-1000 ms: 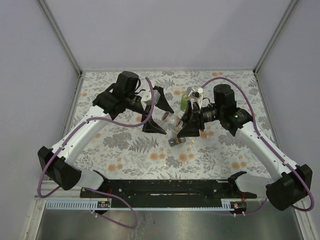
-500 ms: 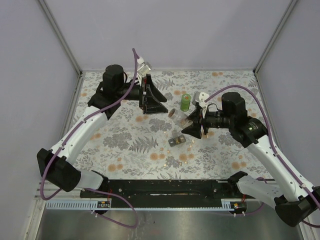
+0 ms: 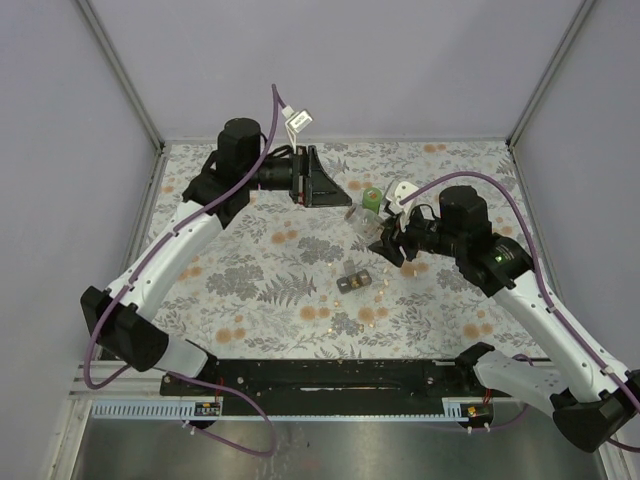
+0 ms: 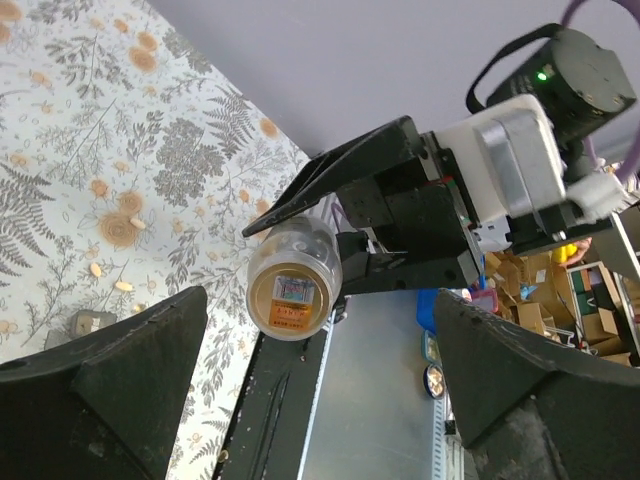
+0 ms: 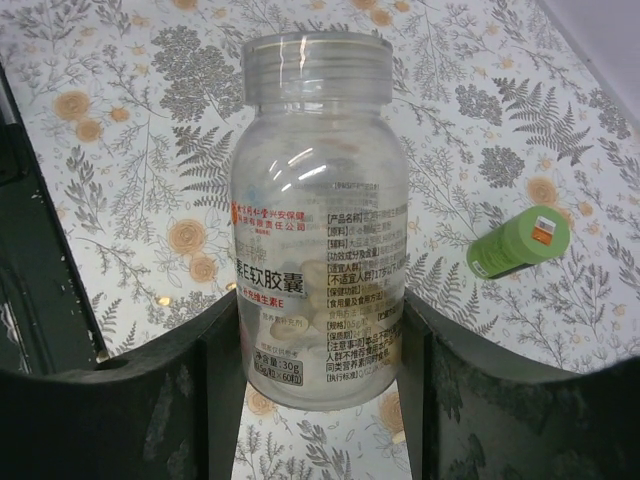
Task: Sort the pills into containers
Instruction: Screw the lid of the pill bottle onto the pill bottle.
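Observation:
My right gripper [image 5: 320, 335] is shut on a clear plastic bottle [image 5: 318, 220] with a printed label, its mouth closed by a clear cap and a few pale pills inside. In the top view the bottle [image 3: 358, 214] is held above the table, mouth pointing left toward my left gripper [image 3: 312, 178]. That gripper [image 4: 322, 330] is open wide and holds nothing, and it faces the clear bottle's [image 4: 293, 290] round end from a short way off. A green bottle [image 5: 517, 242] stands on the table just behind the right gripper. Loose yellowish pills [image 4: 124, 286] are scattered on the flowered cloth.
A small grey-brown object [image 3: 353, 281] lies on the cloth in front of the right gripper. The flowered cloth [image 3: 250, 290] covers the table between grey walls. A black rail [image 3: 330, 375] carries the arm bases at the near edge.
My left gripper has pulled away from the bottle, up and toward the back wall. My right gripper has carried the clear bottle slightly back and right, next to the green bottle.

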`<act>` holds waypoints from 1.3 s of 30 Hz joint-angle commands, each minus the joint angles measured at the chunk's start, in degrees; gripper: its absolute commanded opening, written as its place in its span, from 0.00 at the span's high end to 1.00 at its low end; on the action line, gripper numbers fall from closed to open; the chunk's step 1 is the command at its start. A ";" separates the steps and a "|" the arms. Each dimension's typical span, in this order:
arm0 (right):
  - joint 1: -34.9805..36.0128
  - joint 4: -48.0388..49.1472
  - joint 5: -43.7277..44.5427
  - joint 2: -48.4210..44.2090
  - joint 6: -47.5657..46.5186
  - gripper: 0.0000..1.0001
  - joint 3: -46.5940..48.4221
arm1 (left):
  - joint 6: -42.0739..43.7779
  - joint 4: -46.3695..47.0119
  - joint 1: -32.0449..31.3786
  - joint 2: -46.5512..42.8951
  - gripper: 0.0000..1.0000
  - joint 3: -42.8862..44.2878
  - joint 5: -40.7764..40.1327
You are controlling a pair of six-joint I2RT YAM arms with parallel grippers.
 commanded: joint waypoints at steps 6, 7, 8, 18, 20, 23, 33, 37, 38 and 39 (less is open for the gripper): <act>2.18 3.35 7.89 -1.38 -3.72 1.00 -0.12 | -1.71 -9.56 -2.82 5.18 0.12 7.25 -7.22; 2.18 3.43 8.24 -1.47 -3.73 1.00 -0.21 | -2.15 -9.65 -2.99 5.36 0.13 7.33 -7.04; 2.27 3.61 8.50 -1.55 -3.73 1.00 -0.21 | -2.50 -9.65 -3.00 5.97 0.14 7.42 -6.86; 2.71 3.87 10.88 -1.20 -4.08 1.00 -0.21 | -4.52 -8.60 -4.49 6.95 0.28 6.72 -5.72; 2.79 3.79 10.88 -1.29 -4.16 1.00 -0.29 | -4.52 -8.51 -4.49 7.04 0.32 6.63 -5.63; 2.79 3.70 11.05 -1.20 -4.25 1.00 -0.38 | -4.70 -8.07 -4.49 7.21 0.38 6.46 -5.37; 3.14 2.73 8.69 -0.68 -4.17 1.00 -0.21 | -2.77 -7.89 -4.84 7.47 0.56 6.37 -4.58; 3.06 1.94 6.23 -0.33 -3.20 1.00 0.50 | -0.75 -7.89 -5.02 7.30 0.67 6.11 -3.87; 3.06 1.85 5.61 -0.24 -2.76 1.00 0.76 | 0.04 -7.98 -5.02 7.13 0.70 5.93 -3.70; 3.14 1.77 5.34 -0.15 -2.41 1.00 0.85 | 0.66 -7.89 -4.93 7.04 0.74 5.76 -3.61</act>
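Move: The pill bottle's lid, on the bottle in the right hand's grip, lies about 3 cm to the right of the open left hand, 2 cm back and 4 cm below. From the right hand it is some 6 cm left, 1 cm ahead, 5 cm up. From the left hand, the green bottle stands about 9 cm ahead, 7 cm right, and the pill box 5 cm back, 4 cm right, both roughly 35 cm below. Left hand drops and reaches right about 5 cm, pinching the lid; right hand eases the bottle 2 cm forward. ##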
